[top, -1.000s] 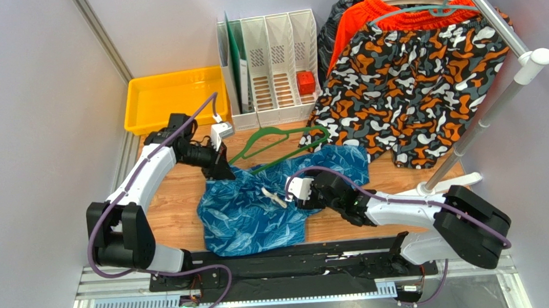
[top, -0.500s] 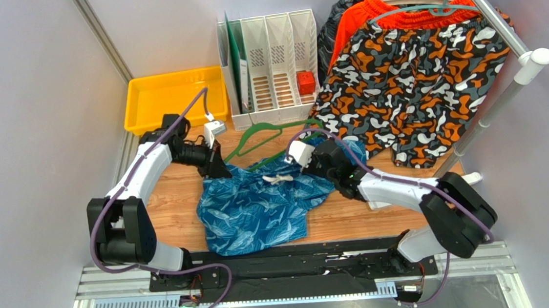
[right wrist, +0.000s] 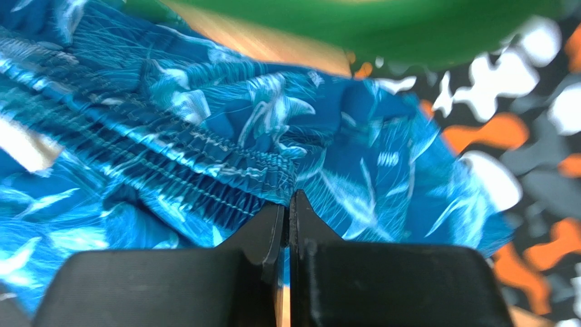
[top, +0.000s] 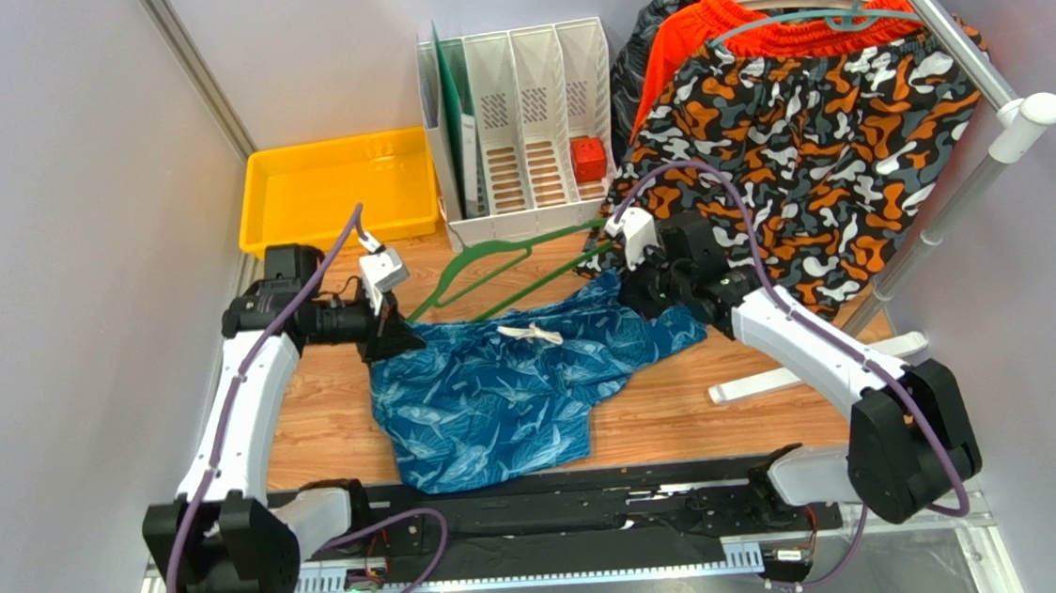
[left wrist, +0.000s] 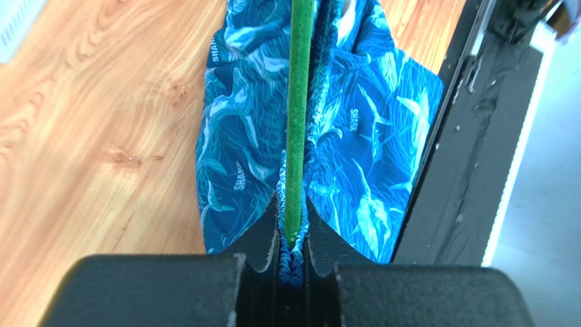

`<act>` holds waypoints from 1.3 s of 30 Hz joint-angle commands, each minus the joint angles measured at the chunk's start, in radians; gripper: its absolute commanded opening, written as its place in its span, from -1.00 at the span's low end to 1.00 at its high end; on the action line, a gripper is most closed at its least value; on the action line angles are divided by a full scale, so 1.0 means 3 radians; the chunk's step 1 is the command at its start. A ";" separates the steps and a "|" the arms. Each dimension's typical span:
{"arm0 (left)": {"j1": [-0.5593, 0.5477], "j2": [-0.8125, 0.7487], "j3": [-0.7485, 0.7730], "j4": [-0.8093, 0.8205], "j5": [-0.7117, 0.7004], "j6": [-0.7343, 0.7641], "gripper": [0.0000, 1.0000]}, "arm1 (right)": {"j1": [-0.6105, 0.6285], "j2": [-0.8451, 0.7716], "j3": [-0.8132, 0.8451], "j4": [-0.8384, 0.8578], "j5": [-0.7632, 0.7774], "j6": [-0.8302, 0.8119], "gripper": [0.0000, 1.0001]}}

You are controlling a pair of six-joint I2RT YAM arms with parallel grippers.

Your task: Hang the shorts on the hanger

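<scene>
The blue printed shorts (top: 499,391) lie spread on the wooden table, the waistband stretched between both grippers and the white drawstring (top: 530,333) lying on top. The dark green hanger (top: 488,253) lies along the waistband's far side. My left gripper (top: 393,340) is shut on the hanger's end and the bunched waistband together; in the left wrist view the green bar (left wrist: 298,102) runs out from between its jaws (left wrist: 291,204) over the shorts (left wrist: 368,136). My right gripper (top: 636,285) is shut at the waistband's right end (right wrist: 289,201), with the shorts (right wrist: 204,136) ahead and the hanger (right wrist: 382,24) a green blur above.
A yellow tray (top: 327,185) and a white file rack (top: 521,128) stand at the back. Camouflage shorts (top: 791,149) and orange shorts (top: 711,28) hang from a clothes rail (top: 952,37) just behind my right gripper. The rail's white foot (top: 781,376) lies on the table.
My right gripper has shut and swung from the front middle to the far right, drawing the waistband out. My left gripper has pulled its end leftwards, so the shorts lie wider.
</scene>
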 commanded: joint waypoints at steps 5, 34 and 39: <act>0.0273 -0.0417 -0.0204 -0.0559 -0.0387 0.0860 -1.00 | -0.0680 0.0337 0.0275 -0.0738 -0.0031 0.0505 -1.00; -0.0560 0.0053 0.0404 -0.0345 -0.1272 0.0668 -1.00 | -0.0205 0.0245 0.1426 -0.1520 -0.0083 0.0945 -1.00; -0.0555 0.0079 0.0425 -0.0248 -0.1073 0.0423 -1.00 | -0.0200 0.0184 0.1477 -0.1668 -0.0159 0.0853 -0.69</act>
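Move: The left hand still pinches the shorts' waistband with one end of the hanger. The waistband's right corner, where the hanger's free end is to go, lies about 30 cm to its right, 3 cm ahead and 5 cm lower; the drawstring is 16 cm to its right, level ahead and 8 cm lower. From the right hand, shut on that corner, the free end stands about 7 cm ahead, 2 cm left and 8 cm higher; the drawstring 15 cm left, 3 cm back. Back, left and down some 4 cm each way, the left hand draws the hanger's free end towards the waistband opening, then feeds forward and right again, rolling about 20 degrees. The right hand dips about 2 cm while tipping its fingers downward, then lifts the corner some 8 cm, drifting left towards the hanger. Both keep their pinch. ##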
